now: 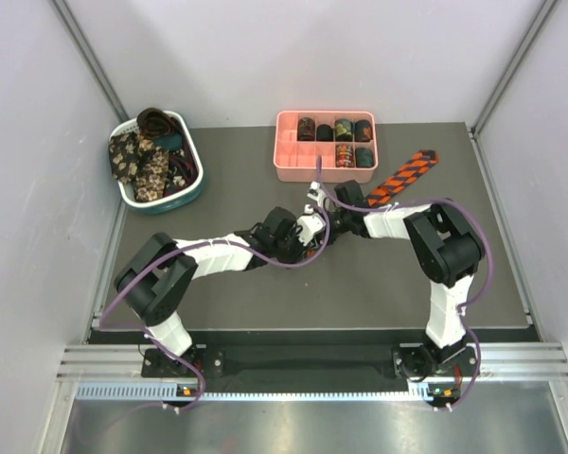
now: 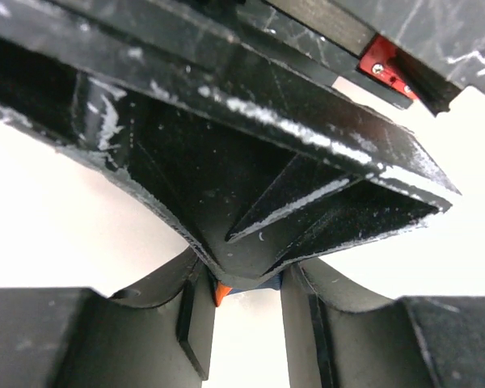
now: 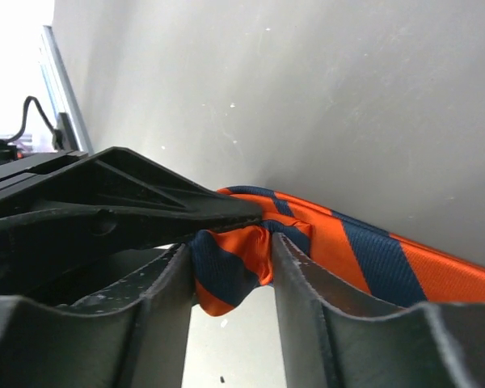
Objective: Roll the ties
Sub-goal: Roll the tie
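Note:
The orange and dark blue striped tie [image 1: 402,177] lies on the dark mat, running diagonally from the back right toward the middle. There both grippers meet at its near end. My right gripper [image 3: 230,252] is shut on a folded bunch of the striped tie [image 3: 347,250]. A finger of my left gripper [image 3: 145,202] presses in from the left above the bunch. In the left wrist view a sliver of the tie [image 2: 223,291] spans the gap between the tips of my left gripper [image 2: 249,297]. The right gripper's body [image 2: 250,162] fills the view above it.
A pink compartment tray [image 1: 291,161] holding several rolled ties stands at the back centre. A white-and-teal basket [image 1: 197,184] with loose ties sits at the back left. White walls close in the table's sides and back.

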Controlling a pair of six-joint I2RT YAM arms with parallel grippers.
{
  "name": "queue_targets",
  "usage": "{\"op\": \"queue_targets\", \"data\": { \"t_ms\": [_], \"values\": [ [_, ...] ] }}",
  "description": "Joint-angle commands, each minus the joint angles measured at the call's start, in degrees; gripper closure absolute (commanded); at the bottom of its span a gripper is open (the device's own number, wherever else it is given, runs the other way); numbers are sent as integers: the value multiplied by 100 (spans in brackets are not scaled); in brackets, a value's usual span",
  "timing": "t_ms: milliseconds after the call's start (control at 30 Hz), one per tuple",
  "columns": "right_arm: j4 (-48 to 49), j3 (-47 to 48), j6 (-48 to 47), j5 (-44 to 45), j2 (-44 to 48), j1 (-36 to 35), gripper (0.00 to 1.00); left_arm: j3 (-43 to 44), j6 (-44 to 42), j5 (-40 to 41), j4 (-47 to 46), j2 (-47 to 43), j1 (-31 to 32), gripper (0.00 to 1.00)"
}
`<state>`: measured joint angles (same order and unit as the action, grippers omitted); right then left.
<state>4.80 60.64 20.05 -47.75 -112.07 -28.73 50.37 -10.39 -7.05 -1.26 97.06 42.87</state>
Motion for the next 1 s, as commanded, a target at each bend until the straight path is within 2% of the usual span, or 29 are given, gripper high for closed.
{"op": "queue_targets", "data": {
  "t_ms": [0, 33, 67, 133, 233, 400, 567, 633, 767, 867, 967],
  "values": [
    [293, -79, -19, 11, 238, 113, 60, 96, 99, 46, 266, 15, -25, 73],
    [276, -79, -10, 11, 247, 105, 64, 96, 90, 63, 275, -2, -16, 73],
    [285, -79, -10, 20, 247, 113, 75, 87, 99, 72, 275, -11, -16, 73],
    [302, -88, 16, 2, 195, 113, 80, 87, 116, 81, 275, -46, -25, 73],
    [390, -88, 77, -77, 116, 122, 88, 78, 143, 28, 231, -81, -24, 66],
    [469, -114, 121, -156, 89, 105, 88, 17, 222, -104, 13, -134, -25, 51],
    [715, -140, 262, -296, 28, 70, 89, 43, 187, -235, -129, -161, -16, 42],
    [838, -167, 376, -410, 1, 69, 89, 43, 222, -227, -164, -187, -25, 34],
    [1006, -123, 386, -543, 10, -45, 89, -80, 283, -227, -305, -275, -33, 34],
    [541, 35, -1, -288, 10, -168, 90, -211, 354, -218, -463, -380, -60, 34],
    [505, 123, -19, -340, -130, -221, 90, -264, 354, -165, -516, -389, -103, 35]
  ]
}}
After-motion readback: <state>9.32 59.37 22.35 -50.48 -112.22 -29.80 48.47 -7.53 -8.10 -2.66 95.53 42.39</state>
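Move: The rolled part of the tie sits between the two grippers: in the left fingers' grip at about 0 cm, and about 1 cm to the left of the right hand point, at roughly the same height, with the right fingers part-open around it. From the right hand, the middle of the visible flat tie lies some 15 cm ahead, 20 cm right and 3 cm lower; the pink tray's middle is about 24 cm ahead, 1 cm right. The tie roll changes hands almost on the spot: the right fingers, already around it, close early and pinch it, then the left fingers open to about two-thirds while that hand stays nearly in place. Keeping its pinch, the right hand rises roughly 1 cm, then eases back and to its left by about 1 cm, sinking slightly at the end. ##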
